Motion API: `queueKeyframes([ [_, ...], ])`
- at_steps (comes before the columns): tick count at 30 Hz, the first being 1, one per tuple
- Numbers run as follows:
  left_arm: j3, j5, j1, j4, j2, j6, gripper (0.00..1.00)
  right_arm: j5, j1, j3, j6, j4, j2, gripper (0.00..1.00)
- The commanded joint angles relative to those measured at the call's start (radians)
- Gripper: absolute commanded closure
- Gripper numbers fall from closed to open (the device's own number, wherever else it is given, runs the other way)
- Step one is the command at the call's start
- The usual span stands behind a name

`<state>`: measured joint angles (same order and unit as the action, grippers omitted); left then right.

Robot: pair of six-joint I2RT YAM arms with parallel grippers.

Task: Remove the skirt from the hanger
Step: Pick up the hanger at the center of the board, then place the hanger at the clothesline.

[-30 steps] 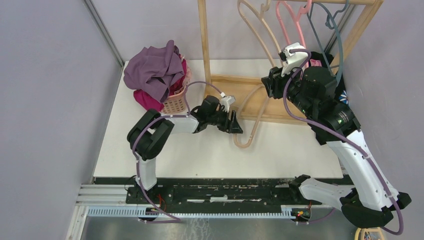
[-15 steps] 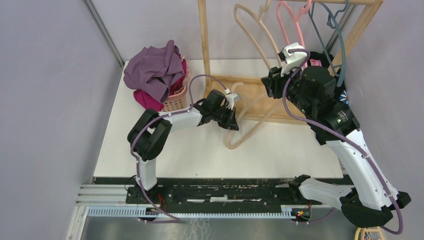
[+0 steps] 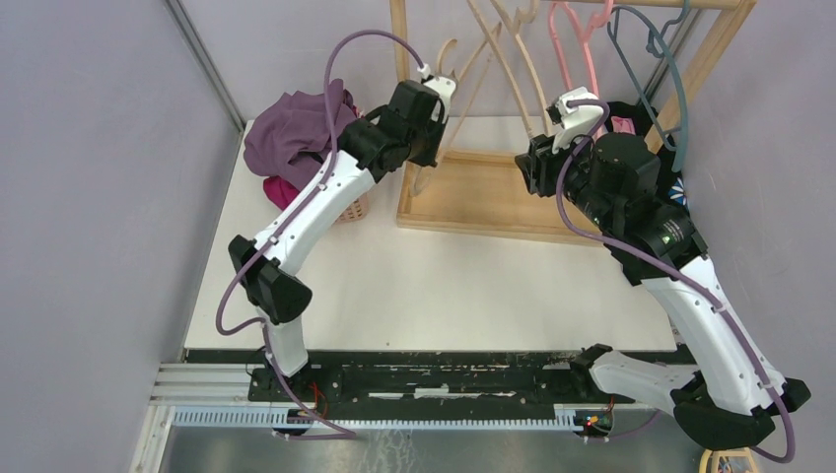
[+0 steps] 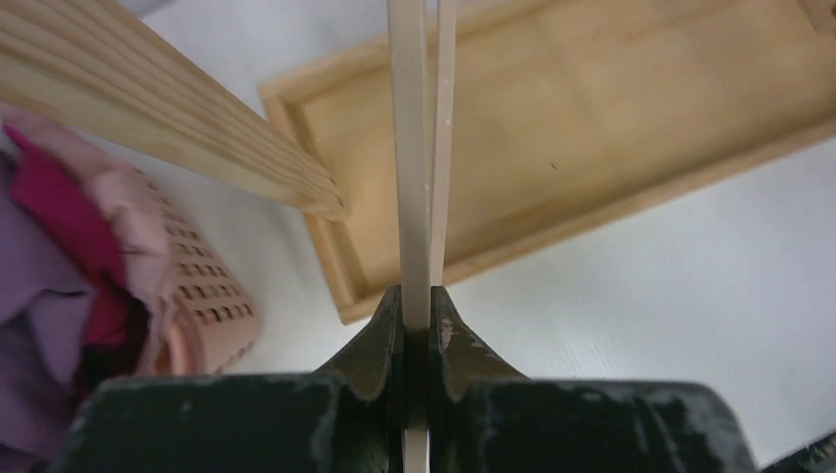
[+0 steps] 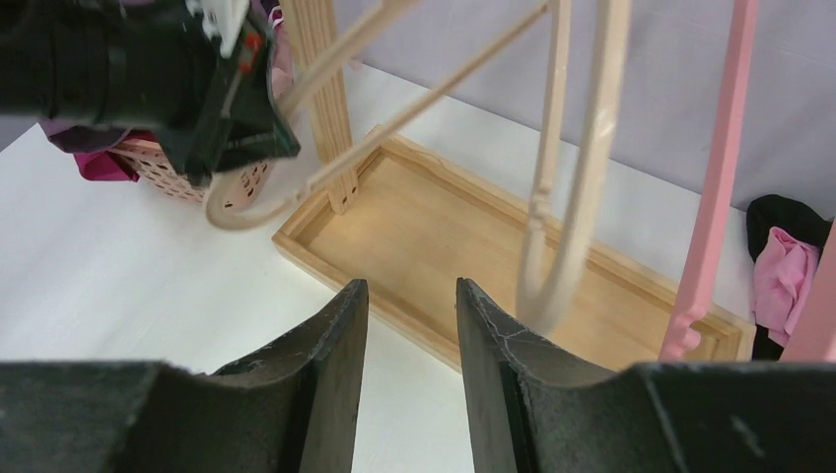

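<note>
My left gripper [image 3: 429,148] is raised beside the rack's left post and is shut on the bare beige hanger [image 3: 459,99]. In the left wrist view the hanger's thin arm [image 4: 412,148] runs straight up from between the closed fingers of the gripper [image 4: 416,305]. No cloth hangs on this hanger. A purple garment [image 3: 301,138], apparently the skirt, lies heaped on the pink basket [image 3: 345,207] at the far left. My right gripper [image 3: 537,163] hovers over the rack's tray. It stands open and empty [image 5: 411,296], looking at the left gripper [image 5: 197,89].
The wooden rack has a base tray [image 3: 483,192] and an upright post [image 3: 402,59]. A second beige hanger [image 5: 582,197], a pink one [image 5: 715,197] and a blue-grey one [image 3: 670,89] hang from it. Black and pink cloth [image 5: 784,266] lies at the right.
The left gripper closed on the beige hanger near the table and lifted it up and back toward the rack's left post. The right arm has stayed still.
</note>
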<state>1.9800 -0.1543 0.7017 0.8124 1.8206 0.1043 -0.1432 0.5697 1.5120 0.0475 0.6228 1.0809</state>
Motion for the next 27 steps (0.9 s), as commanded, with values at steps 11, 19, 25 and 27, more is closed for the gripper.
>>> queueKeyframes([
  [11,0.396,-0.274,0.001,0.279,0.15,-0.06,0.97,-0.023,0.006,-0.014,-0.019,-0.055,-0.041,0.57],
  [19,0.402,-0.289,0.002,0.261,0.094,-0.056,0.97,-0.018,0.006,-0.022,-0.025,-0.061,-0.034,0.57],
  [25,0.409,-0.314,0.004,0.168,0.038,-0.103,0.97,-0.003,0.006,-0.014,-0.021,-0.069,-0.019,0.57],
  [27,0.432,-0.319,0.003,0.13,0.036,-0.123,0.97,0.002,0.006,-0.009,-0.02,-0.069,-0.014,0.57],
])
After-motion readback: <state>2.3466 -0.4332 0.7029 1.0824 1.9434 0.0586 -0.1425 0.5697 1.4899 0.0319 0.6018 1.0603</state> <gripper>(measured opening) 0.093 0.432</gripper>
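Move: The left gripper already holds a wooden hanger. The middle of the rack's top rail is about 28 cm above it, some 20 cm to its right and 6 cm ahead; another wooden hanger hangs below, roughly 18 cm up, 20 cm right and 4 cm ahead. The rack's left post stands about 7 cm ahead and 2 cm left; the basket is some 22 cm left, 5 cm ahead, 16 cm below. From the right hand, the rail's middle is about 14 cm straight ahead, 15 cm higher. Keep the wooden hanger pinched in the left gripper. Lift it quickly forward and up about 4 cm beside the rack's left post, let it sink a couple of centimetres while carrying it left, then raise it again, ending some 5 cm left and 5 cm higher. Meanwhile roll the wrist left-side-up and swing it counter-clockwise, each about 10 degrees. ##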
